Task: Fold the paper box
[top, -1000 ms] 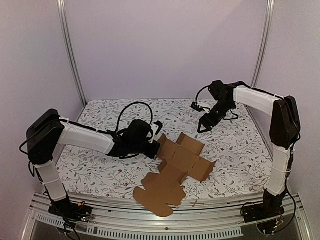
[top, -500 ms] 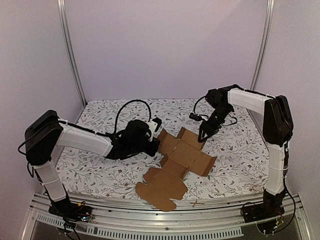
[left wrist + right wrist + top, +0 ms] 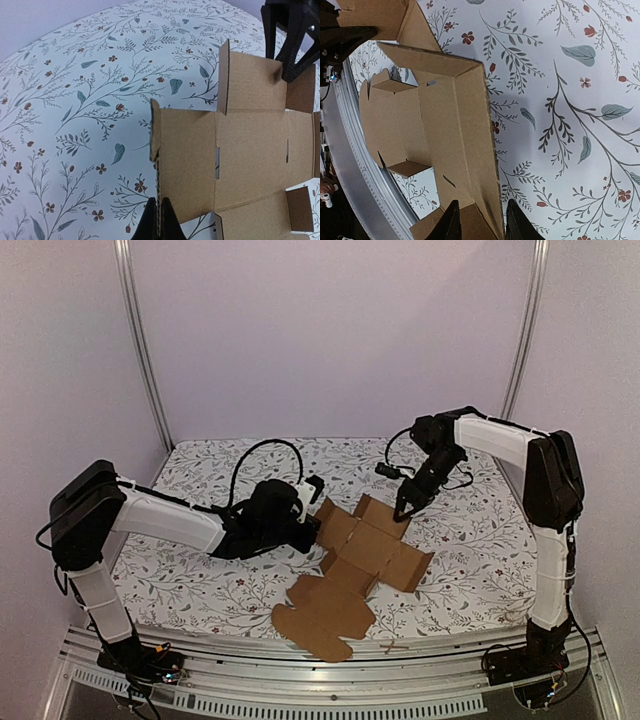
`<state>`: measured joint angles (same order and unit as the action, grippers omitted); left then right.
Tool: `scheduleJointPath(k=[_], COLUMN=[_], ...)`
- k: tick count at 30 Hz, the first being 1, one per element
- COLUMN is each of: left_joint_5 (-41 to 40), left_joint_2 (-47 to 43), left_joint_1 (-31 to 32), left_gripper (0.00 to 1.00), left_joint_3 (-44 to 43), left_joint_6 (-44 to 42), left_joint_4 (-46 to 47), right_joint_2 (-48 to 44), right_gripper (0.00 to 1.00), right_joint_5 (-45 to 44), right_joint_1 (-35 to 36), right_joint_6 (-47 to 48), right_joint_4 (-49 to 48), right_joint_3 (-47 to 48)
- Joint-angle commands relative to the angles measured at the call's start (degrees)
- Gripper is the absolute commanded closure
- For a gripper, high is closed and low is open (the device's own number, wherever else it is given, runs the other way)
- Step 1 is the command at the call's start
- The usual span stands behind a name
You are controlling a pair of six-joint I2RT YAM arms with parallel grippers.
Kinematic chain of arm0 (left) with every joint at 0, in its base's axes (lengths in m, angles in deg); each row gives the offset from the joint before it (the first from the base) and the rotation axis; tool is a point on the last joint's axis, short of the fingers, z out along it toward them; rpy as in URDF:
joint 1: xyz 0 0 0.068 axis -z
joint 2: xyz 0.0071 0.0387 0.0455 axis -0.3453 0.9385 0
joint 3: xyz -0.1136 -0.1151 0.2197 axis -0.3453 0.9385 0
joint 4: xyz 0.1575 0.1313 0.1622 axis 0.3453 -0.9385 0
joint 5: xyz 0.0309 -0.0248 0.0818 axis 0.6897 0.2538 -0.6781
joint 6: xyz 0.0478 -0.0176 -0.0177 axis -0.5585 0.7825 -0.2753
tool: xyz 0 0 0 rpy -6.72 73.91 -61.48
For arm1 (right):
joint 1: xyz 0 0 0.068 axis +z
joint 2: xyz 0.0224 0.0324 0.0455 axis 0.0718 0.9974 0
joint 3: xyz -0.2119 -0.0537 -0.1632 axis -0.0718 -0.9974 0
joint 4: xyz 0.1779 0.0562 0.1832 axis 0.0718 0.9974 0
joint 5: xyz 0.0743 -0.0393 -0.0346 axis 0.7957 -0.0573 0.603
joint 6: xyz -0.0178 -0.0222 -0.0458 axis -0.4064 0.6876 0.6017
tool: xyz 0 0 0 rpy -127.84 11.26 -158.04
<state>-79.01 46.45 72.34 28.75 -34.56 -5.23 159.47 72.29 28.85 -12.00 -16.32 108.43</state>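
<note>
The paper box (image 3: 365, 550) lies unfolded on the floral cloth as a flat brown cardboard sheet, with some flaps raised. My left gripper (image 3: 316, 524) is shut on the edge of the box's left flap (image 3: 187, 165), which stands upright; the black fingertips (image 3: 150, 225) pinch the corrugated edge. My right gripper (image 3: 402, 512) is at the box's far flap (image 3: 470, 125). Its jaws are still apart and straddle that flap's edge, one finger (image 3: 451, 222) over the cardboard and the other over the cloth. The right gripper's fingers (image 3: 295, 55) also show at the top right of the left wrist view.
The floral cloth (image 3: 200, 570) covers the table. The box's large lid panel (image 3: 320, 618) reaches over the front edge towards the aluminium rail (image 3: 330, 685). A small stick (image 3: 395, 646) lies at that edge. Frame posts (image 3: 140, 350) stand at the back corners.
My right gripper has come down and left onto the far flap, and its jaws have narrowed. The left gripper has raised the held flap and drawn the box slightly back, then held still.
</note>
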Motion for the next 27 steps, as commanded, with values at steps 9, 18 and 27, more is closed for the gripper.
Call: scheduleJointPath(k=[9, 18, 27], left_joint_5=[-1.09, -1.34, -4.96], left_joint_2=[0.51, -0.20, -7.54], left_joint_1=[0.95, 1.34, 1.70], left_gripper=[1.00, 1.00, 0.66], left_joint_3=[-0.83, -0.28, 4.97], left_joint_6=[-2.13, -2.45, 0.45], left_joint_4=[1.13, 1.92, 2.17], right_joint_2=[3.39, 4.74, 2.38], right_gripper=[0.76, 0.98, 1.00], right_joint_5=[2.95, 3.58, -12.40], right_joint_1=[-0.46, -0.43, -0.11], right_joint_6=[4.96, 6.10, 6.73], right_joint_4=[7.56, 9.11, 5.12], right_joint_3=[5.32, 5.81, 11.17])
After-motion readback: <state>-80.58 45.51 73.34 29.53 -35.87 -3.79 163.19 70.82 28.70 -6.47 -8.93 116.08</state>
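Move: The left hand still grips the outer edge of the left panel, whose middle lies about 3 cm to its right, 1 cm ahead and 2 cm below. The right hand's open fingers straddle the far flap's upper edge near its right end; the flap's middle is roughly 4 cm left, level fore and aft, 2 cm below. From the right hand, the centre panel lies about 6 cm left, 6 cm back and 4 cm down, and the right panel 10 cm back and 1 cm right. Right hand eases back about 1 cm, pinches the far flap, returns forward; left fingers release the left panel. ##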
